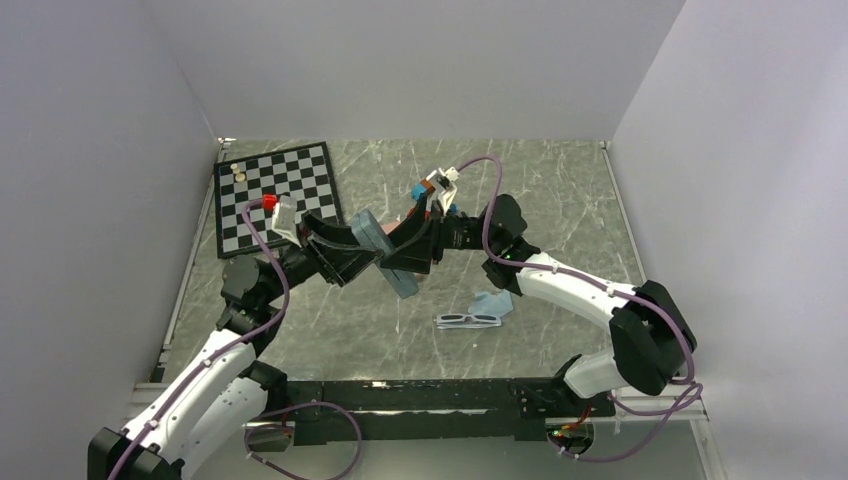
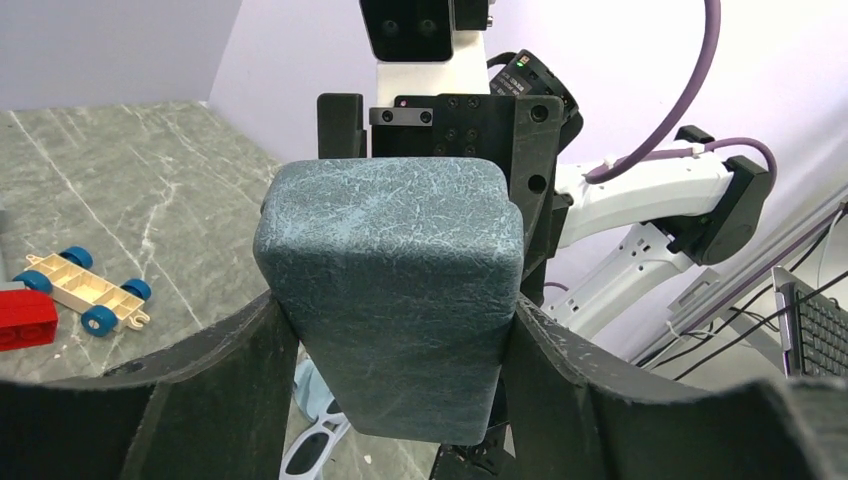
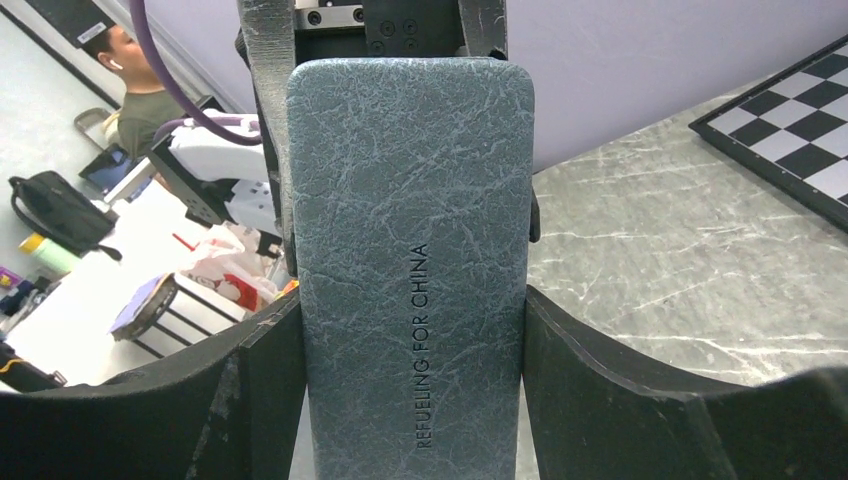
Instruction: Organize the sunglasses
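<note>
Both grippers are shut on one slate-blue oblong case [image 1: 388, 258], held above the middle of the table. My left gripper [image 1: 366, 234] grips its far end; in the left wrist view [image 2: 395, 370] the case's end [image 2: 400, 290] fills the jaws. My right gripper [image 1: 410, 264] grips the near end; in the right wrist view [image 3: 410, 400] the case [image 3: 410, 230] stands between the fingers. The white-grey sunglasses [image 1: 468, 320] lie folded on the table to the right and show in the left wrist view [image 2: 308, 452]. The reddish-brown pair is out of view.
A light blue cloth [image 1: 493, 303] lies beside the white-grey sunglasses. A chessboard [image 1: 275, 195] sits at the back left with small pieces on it. Toy blocks and a toy car [image 1: 435, 186] lie behind the arms; the car [image 2: 85, 290] shows in the left wrist view.
</note>
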You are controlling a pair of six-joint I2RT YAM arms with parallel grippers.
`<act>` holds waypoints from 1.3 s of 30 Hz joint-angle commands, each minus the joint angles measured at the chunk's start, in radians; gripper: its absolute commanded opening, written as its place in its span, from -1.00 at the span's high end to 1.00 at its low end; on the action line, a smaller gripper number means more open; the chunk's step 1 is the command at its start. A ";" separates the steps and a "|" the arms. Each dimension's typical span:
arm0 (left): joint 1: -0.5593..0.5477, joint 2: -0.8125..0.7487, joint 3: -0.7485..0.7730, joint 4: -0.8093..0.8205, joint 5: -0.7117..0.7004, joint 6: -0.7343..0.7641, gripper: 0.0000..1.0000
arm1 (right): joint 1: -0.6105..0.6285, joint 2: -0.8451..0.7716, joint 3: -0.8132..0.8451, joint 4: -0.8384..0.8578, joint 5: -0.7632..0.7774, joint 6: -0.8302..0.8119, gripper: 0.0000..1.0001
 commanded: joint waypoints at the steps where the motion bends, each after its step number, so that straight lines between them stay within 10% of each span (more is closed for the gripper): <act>1: -0.008 -0.001 0.053 0.009 -0.013 0.029 0.89 | 0.004 -0.023 0.029 0.022 0.036 -0.017 1.00; 11: -0.044 0.005 0.205 -0.520 -0.311 0.054 1.00 | 0.053 -0.126 0.116 -0.530 0.621 -0.420 1.00; 25: -0.140 0.166 0.424 -0.841 -0.501 0.033 0.96 | 0.164 -0.041 0.175 -0.588 0.910 -0.544 1.00; 32: -0.139 0.159 0.432 -0.815 -0.436 0.116 -0.93 | 0.164 -0.088 0.128 -0.562 0.906 -0.544 1.00; 39: -0.139 0.047 0.418 -0.866 -0.414 0.164 -0.99 | 0.162 -0.180 0.039 -0.452 0.771 -0.949 1.00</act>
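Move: Both my hands already grip the closed blue-grey glasses case by its long sides, face to face, one hand to each half. Its middle is about 2 cm right and 1 cm ahead of my left hand, and some 2 cm left of my right. From my left hand, the pink case lies about 18 cm ahead and 3 cm right, the red brick 27 cm ahead and 7 cm right, and the white glasses 1 cm ahead and 17 cm right, all some 28 cm below. I swing both hands forward about 8 cm and down, folding them outward, left counter-clockwise and right clockwise, roughly 30 to 40 degrees while the fingers tip down, to spread the blue-grey case's halves. Then my left hand opens, comes free and backs off some 3 cm, rising; my right keeps its grip, easing slightly back. ##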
